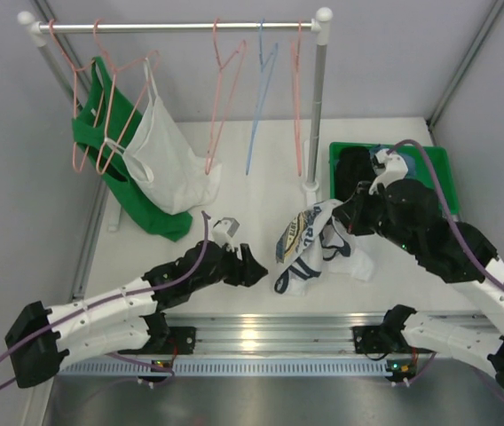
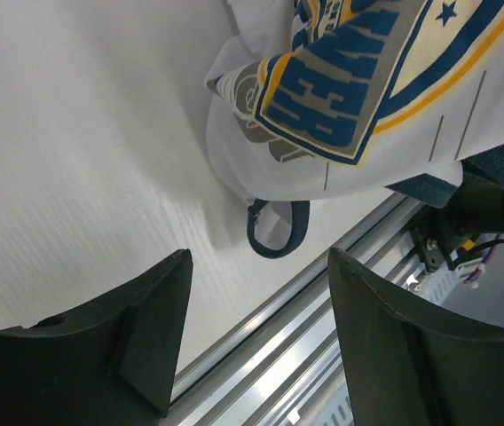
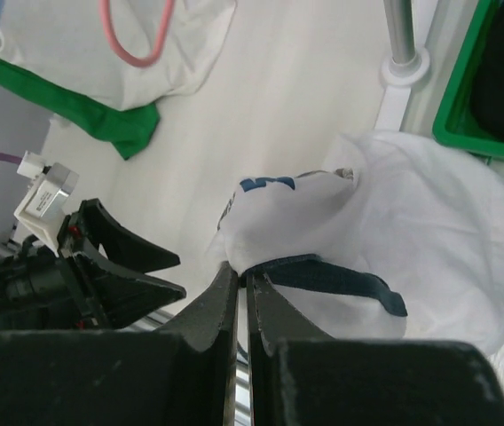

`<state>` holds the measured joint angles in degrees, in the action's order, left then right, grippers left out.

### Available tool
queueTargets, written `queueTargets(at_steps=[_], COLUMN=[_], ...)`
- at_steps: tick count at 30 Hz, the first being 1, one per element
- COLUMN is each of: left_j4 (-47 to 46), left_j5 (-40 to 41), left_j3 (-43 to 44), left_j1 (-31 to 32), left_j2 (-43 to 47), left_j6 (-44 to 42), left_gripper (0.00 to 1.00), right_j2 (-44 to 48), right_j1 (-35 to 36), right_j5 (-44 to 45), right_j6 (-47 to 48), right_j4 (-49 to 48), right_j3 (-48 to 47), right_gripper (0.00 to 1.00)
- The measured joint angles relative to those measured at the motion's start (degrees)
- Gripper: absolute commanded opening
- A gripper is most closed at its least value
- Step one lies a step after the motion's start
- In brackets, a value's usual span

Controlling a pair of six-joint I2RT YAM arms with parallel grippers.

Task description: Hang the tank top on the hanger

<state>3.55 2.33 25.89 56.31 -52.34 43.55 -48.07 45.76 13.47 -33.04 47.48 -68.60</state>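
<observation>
The tank top point(image 1: 303, 246), white with navy trim and a blue-and-yellow print, hangs bunched from my right gripper point(image 1: 339, 220), its lower part near the table's front. In the right wrist view my right gripper point(image 3: 244, 272) is shut on the navy trim of the tank top point(image 3: 385, 213). My left gripper point(image 1: 254, 266) is open and empty just left of the cloth. In the left wrist view the left gripper point(image 2: 259, 257) points at a navy strap loop point(image 2: 279, 227) below the print point(image 2: 358, 89). An empty pink hanger point(image 1: 224, 93) hangs on the rail.
The rail point(image 1: 181, 27) also holds a light blue hanger point(image 1: 261, 89), another pink hanger point(image 1: 297, 98), and pink hangers at the left with a green top point(image 1: 101, 133) and a plain white top point(image 1: 168, 160). A green bin point(image 1: 438, 169) stands at the back right. The rack post point(image 1: 316, 115) is behind the tank top.
</observation>
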Motion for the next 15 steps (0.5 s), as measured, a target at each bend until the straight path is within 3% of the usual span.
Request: queueTargets(at_steps=[7,15], left_j4=[-6.49,-12.74], left_j5=[-3.89,-8.87], left_j3=[0.0,-0.11], left_j1=[0.0,2.62], left_j2=[3.76,3.85], left_j6=[0.31,0.72], left_gripper=[0.67,0.66], right_j2=[-6.14,-12.2], right_j1=[0.0,0.0], right_j5=[-0.04,-0.07], right_j6=[1.84,2.47], right_j4=[4.04,5.88], right_j3=[-11.52,-14.36], right_gripper=[0.0,0.0])
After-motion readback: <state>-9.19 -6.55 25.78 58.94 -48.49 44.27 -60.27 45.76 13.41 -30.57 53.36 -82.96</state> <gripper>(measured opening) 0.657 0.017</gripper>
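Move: The tank top hangs bunched from the right fingers: its printed part is about 11 cm to the left hand's right, 5 cm ahead and 3 cm above, and its loose navy strap loop 7 cm right, 2 cm ahead and 6 cm below. The pink hanger's near end is some 11 cm ahead of the right hand, 11 cm to its left, about level; the blue hanger 10 cm farther left, the green bin 20 cm ahead, 20 cm right, 28 cm below. The tank top stays pinched in the shut right fingers, carried 2 cm forward and 2 cm left towards the pink hanger, rising about 4 cm, then sinking slightly. The left hand rises some 7 cm beside the hanging cloth, swings right towards its printed part and a little back, levelling its fingers and turning clockwise, roughly 20 degrees altogether, fingers still open. ##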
